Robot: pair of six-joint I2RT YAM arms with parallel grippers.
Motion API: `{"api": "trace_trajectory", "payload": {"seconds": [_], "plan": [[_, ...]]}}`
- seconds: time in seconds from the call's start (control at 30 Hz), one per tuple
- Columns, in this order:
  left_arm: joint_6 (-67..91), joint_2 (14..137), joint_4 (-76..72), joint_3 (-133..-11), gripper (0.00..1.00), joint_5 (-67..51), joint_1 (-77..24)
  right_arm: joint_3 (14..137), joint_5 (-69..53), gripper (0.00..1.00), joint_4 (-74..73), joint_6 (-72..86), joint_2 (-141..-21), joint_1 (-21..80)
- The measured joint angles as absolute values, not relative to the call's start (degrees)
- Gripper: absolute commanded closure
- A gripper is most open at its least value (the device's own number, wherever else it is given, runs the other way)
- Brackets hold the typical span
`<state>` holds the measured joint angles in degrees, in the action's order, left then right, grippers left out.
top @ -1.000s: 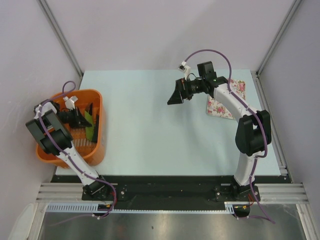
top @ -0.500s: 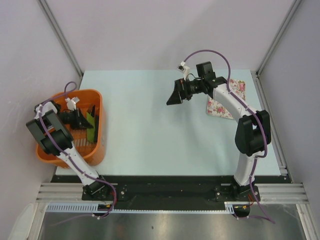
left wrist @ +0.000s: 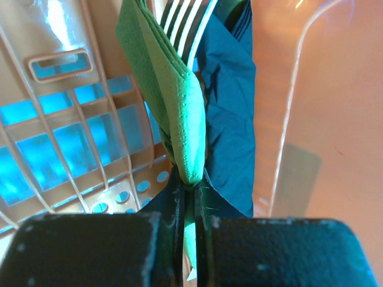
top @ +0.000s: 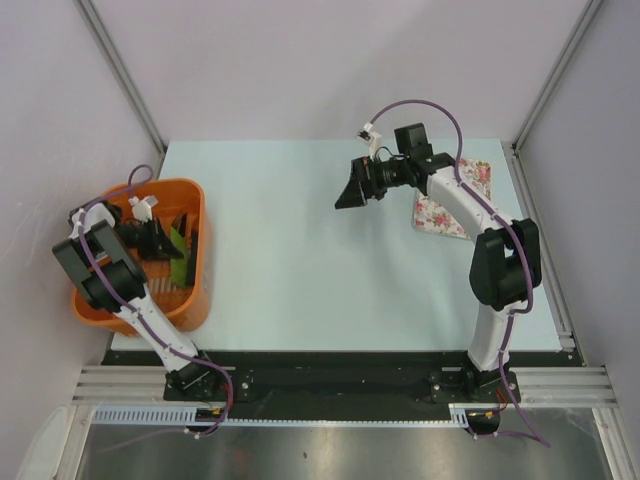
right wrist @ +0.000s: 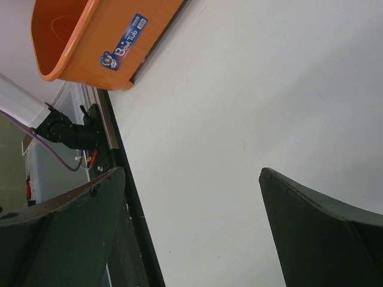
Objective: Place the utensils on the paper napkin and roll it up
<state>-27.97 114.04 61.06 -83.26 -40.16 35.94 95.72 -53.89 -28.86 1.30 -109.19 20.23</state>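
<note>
My left gripper point(left wrist: 190, 190) is down inside the orange basket point(top: 192, 292) and is shut on a fold of the green paper napkin point(left wrist: 179, 113). The napkin stands up from the jaws and shows as a green strip point(top: 180, 258) in the top view. Behind it lie silver fork tines of the utensils point(left wrist: 187, 27) and a dark blue cloth point(left wrist: 230, 119); the handles are hidden. My right gripper point(top: 350, 190) hangs open above the middle back of the table, holding nothing, and its wrist view point(right wrist: 191, 173) shows bare tabletop between the jaws.
The basket sits at the table's left edge, its solid wall point(left wrist: 72, 155) close beside the napkin. A pink floral pad point(top: 455, 205) lies at the back right under my right arm. The pale blue table point(top: 300, 270) stretches between the two arms.
The left gripper and the green napkin have shifted slightly inside the basket. The right arm has barely moved.
</note>
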Motion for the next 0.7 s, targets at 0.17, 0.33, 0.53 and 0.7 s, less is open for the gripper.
{"api": "trace_trajectory", "payload": {"seconds": [0.17, 0.33, 0.53, 0.7], "plan": [[-26.85, 115.00, 60.45, -83.26, 0.94, -39.51, 34.92, 95.72, -53.91, 0.00, -28.88, 1.28, -109.19, 19.81], [-25.89, 116.29, 60.75, -83.88, 0.85, -39.13, 34.46, 95.72, -54.06, 0.00, -28.93, 1.28, -109.19, 19.46], [-24.45, 116.36, 60.53, -83.94, 0.59, -38.24, 34.39, 95.74, -54.52, 0.00, -28.86, 1.37, -109.21, 19.25], [-23.81, 116.33, 60.40, -83.96, 0.56, -37.47, 34.13, 95.81, -54.74, 0.00, -28.71, 1.76, -109.21, 19.20]]}}
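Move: The green napkin roll with the utensils is already pinched between the left fingertips inside the orange tub, its middle only about 2 cm ahead of the hand and 1 cm to its right. Alongside, some 4 cm to the hand's right and 1 cm ahead, lies a blue roll about a centimetre lower, and the tub's right wall stands roughly 8 cm to the hand's right, level fore and aft. From the empty right hand the green roll lies about 43 cm left, 13 cm back and 17 cm lower. Still pinching the green roll at its narrow waist, the left hand sinks a little over 1 cm towards the tub floor beside the blue roll, edging about half a centimetre to the right and tipping some 5 degrees more downward. It then all but stops there and opens its fingers from nearly shut to a bit under half, one finger ending up on either side of the waist as the grip is let go. ##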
